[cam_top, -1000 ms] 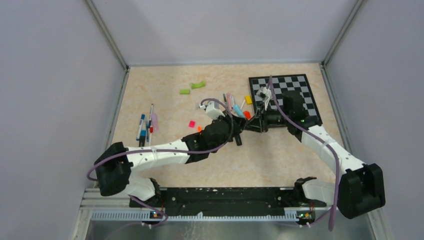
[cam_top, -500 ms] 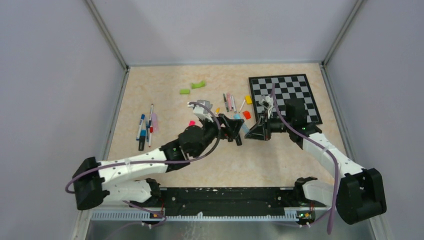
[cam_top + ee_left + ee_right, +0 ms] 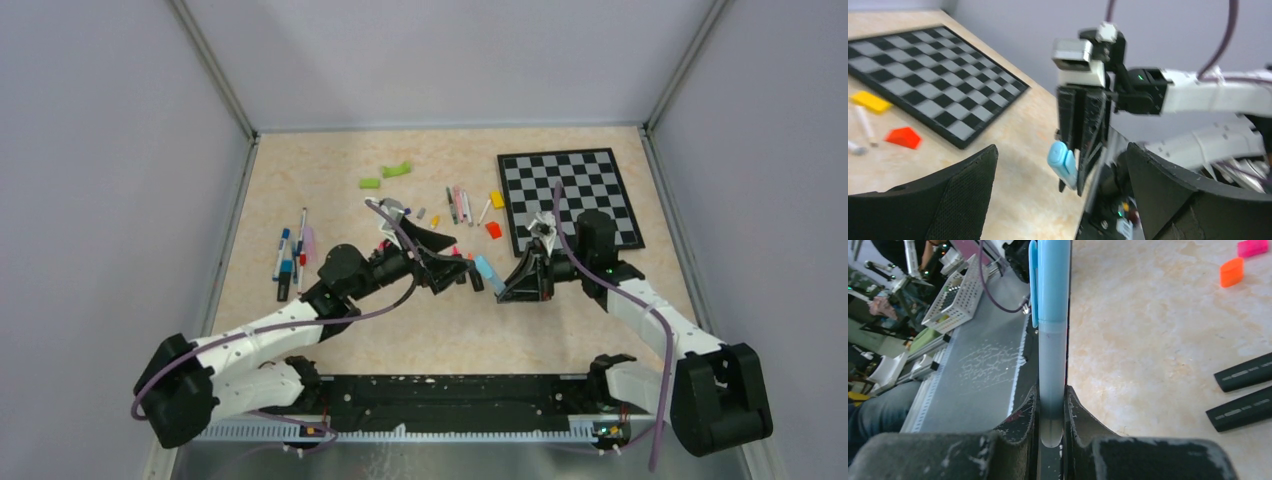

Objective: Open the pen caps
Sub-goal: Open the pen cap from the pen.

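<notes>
My right gripper is shut on the lower barrel of a light blue pen, and its pen cap, with a clip, sits on the end that sticks out past the fingers. From above, this pen points left from the right gripper, well above the table. My left gripper stands wide open a short way left of the cap and touches nothing. In the left wrist view the blue pen hangs between and beyond my left fingers.
Two black pens lie on the table by the right gripper, with a pink cap and an orange cap farther off. Several pens lie at the left, more pens mid-table. A checkerboard, green pieces, a yellow block and a red block lie behind.
The left gripper has opened, let go of the blue pen and drawn back to the left. The right gripper has shut on the pen and moved nearer with it.
</notes>
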Motion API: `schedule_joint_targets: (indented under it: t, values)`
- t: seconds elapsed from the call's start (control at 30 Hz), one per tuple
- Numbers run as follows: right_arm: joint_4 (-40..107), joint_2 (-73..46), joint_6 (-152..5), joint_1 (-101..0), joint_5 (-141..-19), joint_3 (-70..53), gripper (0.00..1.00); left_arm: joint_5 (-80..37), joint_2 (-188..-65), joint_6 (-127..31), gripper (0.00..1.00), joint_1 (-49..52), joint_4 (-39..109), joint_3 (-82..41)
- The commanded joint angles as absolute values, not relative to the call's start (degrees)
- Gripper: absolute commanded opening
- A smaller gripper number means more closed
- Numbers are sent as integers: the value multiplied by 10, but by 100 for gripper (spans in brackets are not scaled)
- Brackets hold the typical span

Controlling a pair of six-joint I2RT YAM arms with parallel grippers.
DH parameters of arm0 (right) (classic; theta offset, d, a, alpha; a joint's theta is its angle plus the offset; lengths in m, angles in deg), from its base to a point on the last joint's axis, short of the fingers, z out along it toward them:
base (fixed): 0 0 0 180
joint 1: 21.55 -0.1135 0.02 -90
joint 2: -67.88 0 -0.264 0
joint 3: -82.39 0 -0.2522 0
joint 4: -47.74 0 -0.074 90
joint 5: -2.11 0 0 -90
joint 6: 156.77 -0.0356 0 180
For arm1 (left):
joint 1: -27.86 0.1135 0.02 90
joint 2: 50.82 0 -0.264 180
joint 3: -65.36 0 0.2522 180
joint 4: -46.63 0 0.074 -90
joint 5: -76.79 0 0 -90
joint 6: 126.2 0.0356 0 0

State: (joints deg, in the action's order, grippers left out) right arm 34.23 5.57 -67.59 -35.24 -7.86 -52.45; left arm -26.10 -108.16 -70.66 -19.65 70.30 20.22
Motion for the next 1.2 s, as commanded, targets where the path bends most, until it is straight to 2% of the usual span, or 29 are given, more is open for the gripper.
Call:
schedule_joint_targets:
  t: [0.0,0.23,0.43,0.6,1.0,1.1,1.17]
  values:
    - [419,61,-708,-346,-7,-538,0,-425,-1149,-751,99,-195,863,204]
    - [427,45,-715,-346,5,-538,0,-466,-1243,-781,93,-196,955,189]
    - [430,36,-720,-346,2,-539,0,-480,-1294,-829,69,-195,1023,192]
    - [436,33,-729,-346,-6,-541,0,-481,-1309,-843,63,-195,1046,190]
    - [443,28,-744,-346,-23,-543,0,-480,-1321,-828,42,-205,998,169]
    - [443,29,-745,-346,-25,-544,0,-479,-1322,-828,31,-205,996,166]
    - [443,28,-745,-346,-26,-545,0,-480,-1321,-829,16,-205,992,164]
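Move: The light-blue cap of the highlighter held in the right fingers is about 7 cm to the left hand's right, 2 cm back and 4 cm lower. Of the two uncapped black pens on the table, some 28 cm below, the nearer lies 6 cm ahead and 6 cm right, the other 8 cm ahead and 2 cm right. From the right hand, the cap is about 5 cm left, 3 cm ahead and 6 cm up. The open left hand swings in to the right, about 6 cm, while sinking some 4 cm and drawing back 3 cm, and turns roughly 20 degrees clockwise so that its fingers point almost straight at the right hand; most of this comes early, and the fingers then close steadily around the sides of the light-blue cap until the tips meet it. The right hand keeps its pinch on the clear end of the highlighter, easing back about 1 cm with a slight turn at first and then holding it nearly still, cap towards the left hand. ##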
